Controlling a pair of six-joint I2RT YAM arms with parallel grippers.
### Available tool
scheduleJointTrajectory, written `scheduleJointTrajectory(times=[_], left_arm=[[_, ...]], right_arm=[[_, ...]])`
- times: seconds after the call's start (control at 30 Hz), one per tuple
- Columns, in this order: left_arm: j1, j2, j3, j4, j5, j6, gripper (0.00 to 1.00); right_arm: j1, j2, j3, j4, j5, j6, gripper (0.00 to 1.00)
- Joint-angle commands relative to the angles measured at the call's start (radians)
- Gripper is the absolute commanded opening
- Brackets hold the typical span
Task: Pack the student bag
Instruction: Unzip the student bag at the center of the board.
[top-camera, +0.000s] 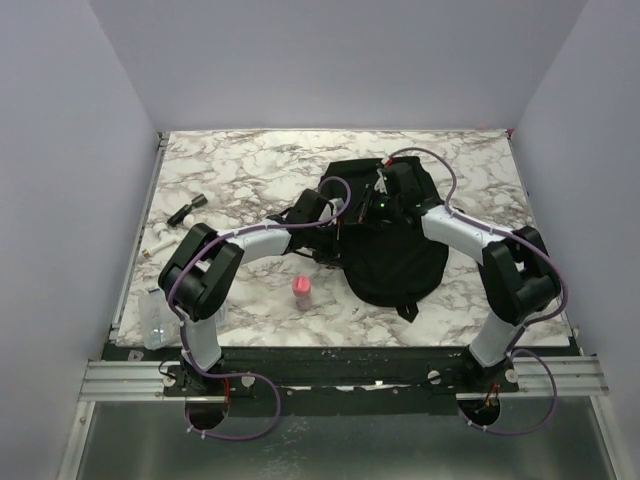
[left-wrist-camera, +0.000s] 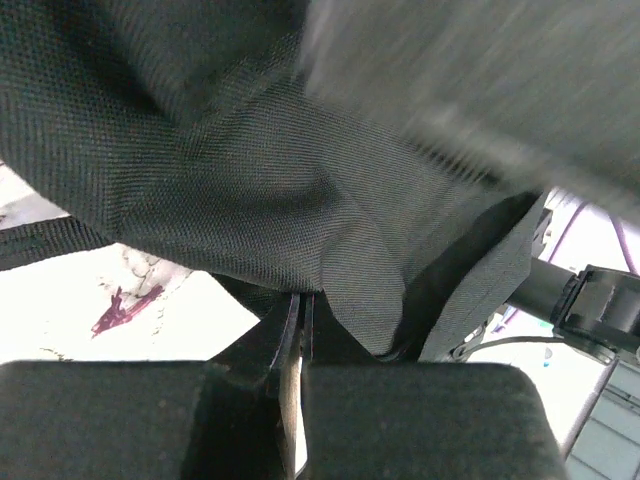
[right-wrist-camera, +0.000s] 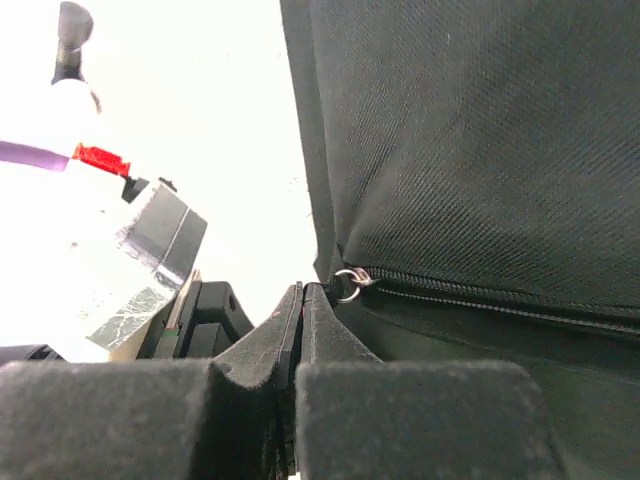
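Note:
The student bag is a black fabric backpack lying on the marble table, right of centre. My left gripper is at the middle of the bag's left edge. In the left wrist view it is shut, with a fold of the bag's fabric at its tips. My right gripper is at the zip across the bag's middle, near its left end. In the right wrist view it is shut right at the metal ring of the zip, beside the closed zip line. The pull tab itself is hidden.
A small pink bottle stands in front of the bag's left side. At the table's left edge lie a small black item, a white item and a clear plastic box. White walls enclose three sides.

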Motion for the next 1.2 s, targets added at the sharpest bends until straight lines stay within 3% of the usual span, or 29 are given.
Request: scheduleJointTrajectory(times=[0.0, 0.17, 0.23, 0.3, 0.33, 0.43, 0.53, 0.6, 0.8, 1.0, 1.17], left_arm=[[-0.007, -0.028, -0.016, 0.079, -0.047, -0.033, 0.0], [-0.002, -0.053, -0.035, 0.078, -0.032, -0.024, 0.0], [0.005, -0.102, -0.064, 0.077, -0.023, -0.013, 0.09], [0.012, -0.172, -0.101, 0.075, -0.031, 0.011, 0.25], [0.017, -0.199, -0.111, 0.065, -0.033, 0.023, 0.35], [0.028, -0.274, -0.106, 0.001, -0.011, 0.067, 0.45], [0.029, -0.328, -0.076, -0.058, -0.006, 0.095, 0.5], [0.03, -0.35, -0.053, -0.07, -0.005, 0.093, 0.51], [0.024, -0.374, -0.023, -0.074, 0.013, 0.055, 0.53], [0.016, -0.396, -0.052, -0.07, -0.003, 0.036, 0.54], [0.006, -0.402, -0.053, -0.066, -0.008, 0.034, 0.54]], right_arm=[[-0.002, 0.028, -0.063, 0.248, -0.213, 0.216, 0.01], [-0.03, 0.045, -0.034, 0.204, -0.262, 0.199, 0.03], [-0.055, -0.003, -0.047, 0.162, -0.243, 0.149, 0.16], [-0.078, -0.057, -0.041, 0.059, -0.18, 0.056, 0.39], [-0.087, -0.079, -0.034, -0.006, -0.119, 0.014, 0.45], [-0.1, -0.125, -0.018, -0.115, 0.055, -0.088, 0.59], [-0.124, -0.139, -0.016, -0.137, 0.126, -0.097, 0.6], [-0.146, -0.153, -0.051, -0.064, 0.122, -0.066, 0.59], [-0.26, -0.123, -0.202, 0.197, -0.036, 0.115, 0.56], [-0.281, -0.1, -0.384, 0.445, -0.077, 0.16, 0.58], [-0.331, -0.052, -0.434, 0.57, -0.236, 0.232, 0.58]])
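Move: The right hand's shut fingertips are on the zipper pull; the middle stretch of the bag's seam, where it goes next, lies about 12 cm right, 1 cm ahead and 5 cm below. The bag's left edge, pinched in the left hand, is some 7 cm left and 14 cm back of the right hand. From the left hand that seam is about 18 cm right and 14 cm ahead, level; the pink-capped bottle is 12 cm left, 10 cm back. Both hands open and let go; left rises 11 cm, right arcs 11 cm rightward, then down towards the seam. ##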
